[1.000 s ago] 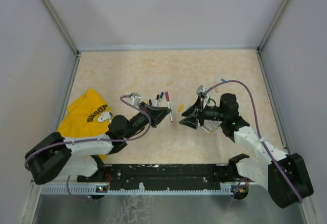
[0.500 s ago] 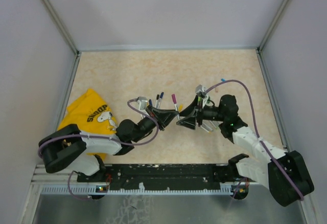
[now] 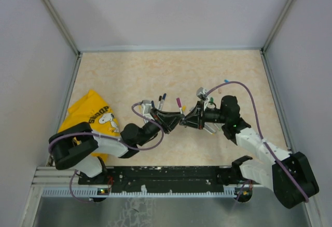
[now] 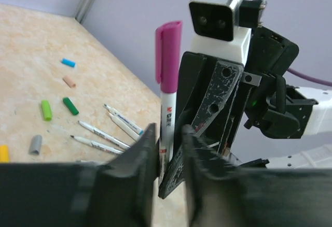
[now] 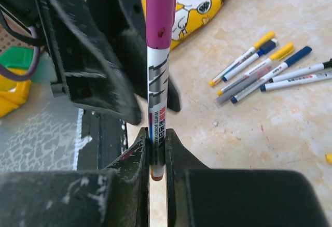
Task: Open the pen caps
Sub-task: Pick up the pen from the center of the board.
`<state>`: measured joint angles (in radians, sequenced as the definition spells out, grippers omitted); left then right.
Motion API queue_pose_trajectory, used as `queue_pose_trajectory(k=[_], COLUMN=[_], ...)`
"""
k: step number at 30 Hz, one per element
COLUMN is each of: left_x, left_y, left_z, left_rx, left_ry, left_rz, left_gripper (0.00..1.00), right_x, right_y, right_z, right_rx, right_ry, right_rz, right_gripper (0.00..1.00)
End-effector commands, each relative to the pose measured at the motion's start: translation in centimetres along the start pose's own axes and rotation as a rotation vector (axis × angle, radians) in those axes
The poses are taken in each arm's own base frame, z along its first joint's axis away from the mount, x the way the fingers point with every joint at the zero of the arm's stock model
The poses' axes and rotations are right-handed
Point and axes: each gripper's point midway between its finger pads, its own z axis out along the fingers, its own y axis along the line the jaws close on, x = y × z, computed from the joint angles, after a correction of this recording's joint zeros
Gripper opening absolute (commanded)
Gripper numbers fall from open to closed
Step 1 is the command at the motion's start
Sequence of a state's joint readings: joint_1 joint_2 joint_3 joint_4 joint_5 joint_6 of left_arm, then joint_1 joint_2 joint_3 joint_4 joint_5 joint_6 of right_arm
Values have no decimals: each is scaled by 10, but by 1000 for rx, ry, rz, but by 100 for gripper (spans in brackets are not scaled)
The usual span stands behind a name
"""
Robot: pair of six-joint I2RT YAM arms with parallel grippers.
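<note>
One pen (image 5: 158, 82) with a white barrel and a magenta cap (image 4: 168, 51) stands upright between the two grippers over the middle of the table (image 3: 180, 109). My right gripper (image 5: 157, 144) is shut on the barrel's lower end. My left gripper (image 4: 168, 133) straddles the same barrel with its jaws a little apart: one finger lies against the pen, the other stands off it. In the top view the left gripper (image 3: 176, 119) and right gripper (image 3: 185, 121) meet tip to tip. Loose caps, green (image 4: 46, 110), blue (image 4: 68, 62) and grey (image 4: 35, 144), lie on the table.
Several pens (image 5: 264, 71) lie together on the table behind the left gripper, and a few uncapped ones (image 4: 98, 133) lie near the right arm. A yellow cloth (image 3: 91, 115) sits at the left. Grey walls close in the table on three sides.
The left arm carried the magenta-capped pen rightward to the right gripper. The right gripper shut on the barrel, and the left jaws eased apart.
</note>
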<state>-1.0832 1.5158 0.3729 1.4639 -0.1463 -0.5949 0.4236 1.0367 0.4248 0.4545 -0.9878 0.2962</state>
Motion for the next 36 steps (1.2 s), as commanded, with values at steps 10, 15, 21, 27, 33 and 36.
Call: queue_pose_trajectory(k=[10,15,21,27,33,36], left_x=[-45,-54,-62,-73,-75,-75], left_y=[-9,-12,-19,-22,-28,-28], left_z=[-38,-44,-49,-52,-50,-48], left_rx=[32,37,118,196,255,262], left_ry=[-47,22,68,74,87,90], left_rz=[168,241,249,194,170,161], left_gripper=[89,99,99,100,99,99], right_x=[-19,-19,-15,-13,-13,-13], right_y=[0,1,1,3,5,6], right_z=[-14,-17,-17,-18,-18,-18], right_rx=[-47,-61,-79,-91,-109,-113], right_ry=[111,141,168,175,177,177], right_rz=[-156,-178,-170,-175,-169,-171], right_gripper=[0,0,0,0,0,0])
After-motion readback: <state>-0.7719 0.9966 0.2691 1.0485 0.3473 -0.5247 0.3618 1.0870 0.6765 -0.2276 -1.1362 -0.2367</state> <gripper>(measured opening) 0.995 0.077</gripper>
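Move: Between the two hands stands the upright pen, magenta cap on top; its middle is about 5 cm above the right hand, which already pinches it near the tail, and roughly 2 cm above and 1 cm right of the loosening left hand. The yellow cap lies some 19 cm ahead of the right hand, level sideways and 15 cm below; the uncapped pens are roughly 9 cm ahead, 14 cm to its right and 15 cm below. Opening wide from a narrow gap around the pen, the left fingers let it go as the hand backs off about 7 cm to the left, rising some 5 cm and then settling a little lower. The right hand keeps its pinch near the pen's tail, drifting about 2 cm right while its fingers dip and swing counter-clockwise by some 10 degrees each. ##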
